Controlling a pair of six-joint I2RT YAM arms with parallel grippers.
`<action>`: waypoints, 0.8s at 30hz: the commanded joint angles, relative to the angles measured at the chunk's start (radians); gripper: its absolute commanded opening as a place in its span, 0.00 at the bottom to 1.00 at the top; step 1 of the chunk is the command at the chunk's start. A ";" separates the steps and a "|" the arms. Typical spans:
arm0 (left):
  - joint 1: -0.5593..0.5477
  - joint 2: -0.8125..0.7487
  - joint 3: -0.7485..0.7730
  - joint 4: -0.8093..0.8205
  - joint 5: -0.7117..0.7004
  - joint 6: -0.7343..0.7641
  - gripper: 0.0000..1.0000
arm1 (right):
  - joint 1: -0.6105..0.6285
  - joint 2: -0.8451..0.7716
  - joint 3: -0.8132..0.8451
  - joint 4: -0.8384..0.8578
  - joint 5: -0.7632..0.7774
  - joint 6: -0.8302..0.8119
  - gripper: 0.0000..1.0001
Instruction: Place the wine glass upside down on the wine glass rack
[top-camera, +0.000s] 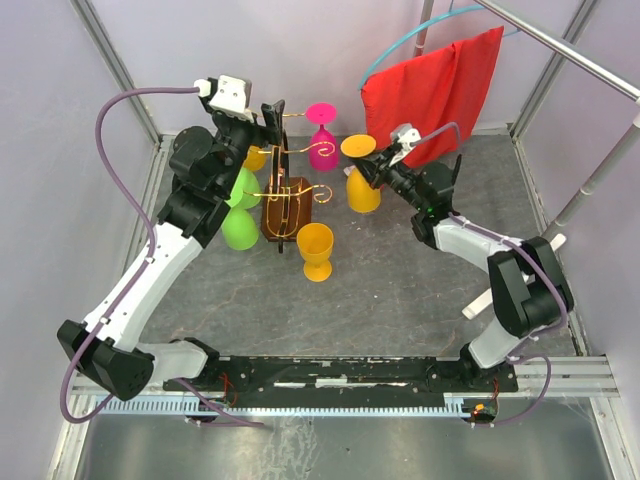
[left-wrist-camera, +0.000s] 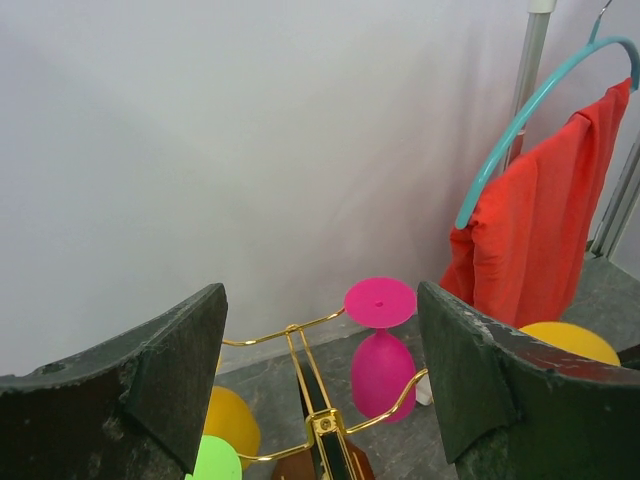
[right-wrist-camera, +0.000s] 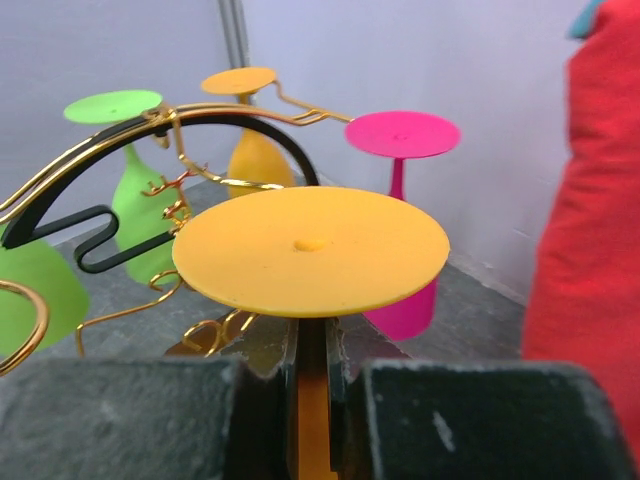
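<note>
An orange wine glass (top-camera: 361, 185) hangs upside down in my right gripper (top-camera: 384, 166), just right of the wine glass rack (top-camera: 283, 207). In the right wrist view the gripper (right-wrist-camera: 316, 372) is shut on the stem below the orange foot disc (right-wrist-camera: 310, 250), and the rack's gold wire (right-wrist-camera: 170, 115) lies ahead to the left. My left gripper (top-camera: 272, 113) hovers open over the rack's top. In its wrist view the gripper (left-wrist-camera: 320, 335) is empty above the gold arms (left-wrist-camera: 325, 425).
A pink glass (top-camera: 322, 138) (left-wrist-camera: 380, 370), green glasses (top-camera: 238, 228) (right-wrist-camera: 135, 190) and an orange glass (top-camera: 256, 157) hang upside down on the rack. Another orange glass (top-camera: 316, 250) stands on the table in front. A red cloth (top-camera: 430, 85) on a teal hanger hangs at the back right.
</note>
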 joint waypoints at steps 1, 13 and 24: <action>0.010 -0.034 0.000 0.007 -0.023 -0.012 0.83 | 0.034 0.050 0.022 0.155 -0.034 0.004 0.01; 0.015 -0.035 0.022 -0.051 -0.043 0.022 0.83 | 0.095 0.131 0.047 0.230 -0.014 0.000 0.01; 0.019 -0.029 0.027 -0.064 -0.039 0.028 0.84 | 0.130 0.178 0.084 0.247 0.006 -0.026 0.01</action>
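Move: The right gripper holds the orange wine glass upside down by its stem. The rack's empty middle right hook lies about 11 cm to its left and 6 cm ahead, at roughly its height. The empty near right hook is also 11 cm left, but 5 cm back and 3 cm lower; the hanging magenta glass is some 13 cm ahead, 9 cm left and 4 cm lower. From the left gripper, the middle right hook is roughly 8 cm ahead, 10 cm right and 14 cm below. Bring the right gripper about 6 cm to the left and some 3 cm down, carrying the inverted orange glass in towards the rack's middle right hook. Do most of the lowering early, then slide on left at nearly constant height. Keep the pinch on the stem and the glass upright on its head, turning the hand only slightly counter-clockwise. ##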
